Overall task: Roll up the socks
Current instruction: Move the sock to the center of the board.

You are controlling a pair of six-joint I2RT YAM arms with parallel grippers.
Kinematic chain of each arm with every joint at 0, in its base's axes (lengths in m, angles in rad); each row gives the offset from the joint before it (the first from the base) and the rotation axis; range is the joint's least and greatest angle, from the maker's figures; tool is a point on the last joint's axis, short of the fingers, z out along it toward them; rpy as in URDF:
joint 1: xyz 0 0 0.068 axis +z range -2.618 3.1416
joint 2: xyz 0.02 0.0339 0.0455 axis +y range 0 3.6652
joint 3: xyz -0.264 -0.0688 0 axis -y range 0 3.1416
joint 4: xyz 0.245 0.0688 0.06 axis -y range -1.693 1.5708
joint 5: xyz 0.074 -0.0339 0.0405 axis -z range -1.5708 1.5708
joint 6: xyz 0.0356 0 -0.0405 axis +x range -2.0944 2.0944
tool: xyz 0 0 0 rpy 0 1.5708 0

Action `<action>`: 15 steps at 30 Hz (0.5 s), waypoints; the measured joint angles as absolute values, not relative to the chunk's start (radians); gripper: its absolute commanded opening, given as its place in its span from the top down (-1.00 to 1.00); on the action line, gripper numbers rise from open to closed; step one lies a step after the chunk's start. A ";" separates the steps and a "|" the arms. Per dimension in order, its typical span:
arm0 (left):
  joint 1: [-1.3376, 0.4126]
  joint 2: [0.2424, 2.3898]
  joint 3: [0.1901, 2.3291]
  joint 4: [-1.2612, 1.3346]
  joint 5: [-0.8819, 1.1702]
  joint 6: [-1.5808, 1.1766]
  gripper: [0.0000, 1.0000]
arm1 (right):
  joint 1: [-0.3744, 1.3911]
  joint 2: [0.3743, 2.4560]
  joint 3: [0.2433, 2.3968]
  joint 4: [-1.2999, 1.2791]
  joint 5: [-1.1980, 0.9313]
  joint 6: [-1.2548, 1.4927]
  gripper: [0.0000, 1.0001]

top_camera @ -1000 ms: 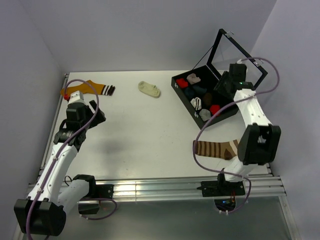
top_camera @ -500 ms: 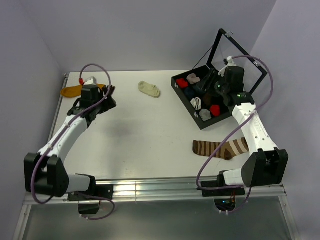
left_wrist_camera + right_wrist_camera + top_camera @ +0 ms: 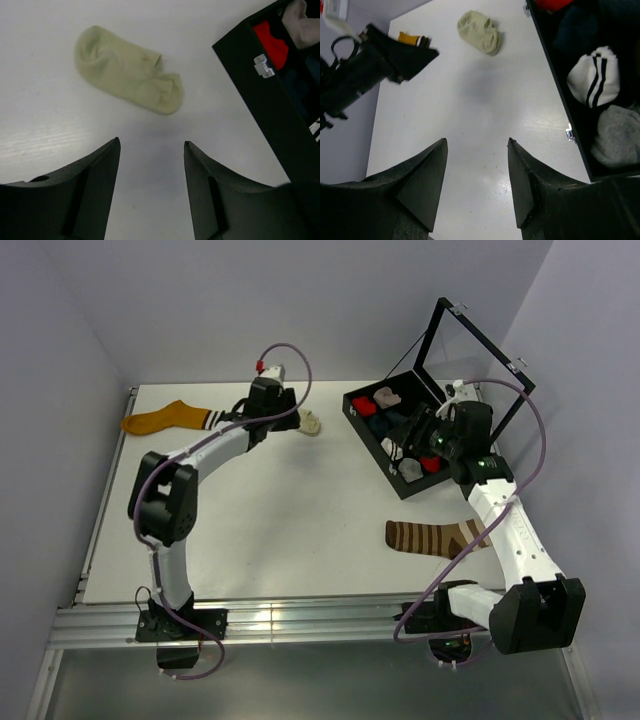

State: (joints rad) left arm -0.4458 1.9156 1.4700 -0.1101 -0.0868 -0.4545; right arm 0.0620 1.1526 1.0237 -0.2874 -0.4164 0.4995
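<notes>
A short cream sock [image 3: 127, 77] lies flat at the back of the table [image 3: 300, 510], just ahead of my left gripper's [image 3: 151, 142] fingertips. That gripper [image 3: 293, 420] is open, with only bare table between its fingers. The cream sock [image 3: 479, 31] also shows far off in the right wrist view. A brown sock with pale stripes [image 3: 435, 538] lies near the right arm's base. A mustard sock with a striped cuff [image 3: 165, 418] lies at the back left. My right gripper [image 3: 477, 141] is open and empty, hovering over the table beside the box; in the top view this gripper [image 3: 418, 432] overlaps the box.
An open black box [image 3: 362, 416] at the back right holds several rolled socks, among them a red one [image 3: 272, 45], a white striped one [image 3: 594, 75] and a grey one [image 3: 617, 137]. Its lid [image 3: 478, 350] stands up behind. The left arm [image 3: 365, 70] stretches across the back left.
The left arm swung right from the mustard sock to the cream sock, its jaws narrowing a little. The right gripper shifted over the box's near side and opened wider.
</notes>
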 measured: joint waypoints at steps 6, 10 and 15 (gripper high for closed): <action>-0.496 2.107 1.645 -0.062 -0.056 -0.393 0.09 | 0.073 1.135 0.964 -0.305 -0.464 0.489 -0.18; -0.502 2.225 1.753 -0.056 -0.023 -0.373 0.13 | 0.079 1.131 0.942 -0.326 -0.490 0.472 -0.18; -0.501 2.358 1.872 -0.064 -0.003 -0.356 0.14 | 0.089 1.116 0.925 -0.349 -0.514 0.449 -0.18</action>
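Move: The pale green sock lies about 11 cm ahead of the left gripper, some 2 cm to its right and roughly 14 cm below. The middle of the black box is about 31 cm to the left gripper's right and 7 cm ahead; the mustard sock's middle lies about 32 cm to its left and 11 cm ahead, both at table height. From the right gripper the green sock is some 25 cm ahead, 22 cm left and 25 cm down. Bring the empty left gripper right and forward towards the cuff end of the pale green sock, then let the path steepen into a descent, about 7 cm down in all. Turn the wrist some 10 degrees clockwise and narrow the fingers partway, stopping above the sock without gripping it. Meanwhile ease the empty right gripper back and down about 5 cm. ##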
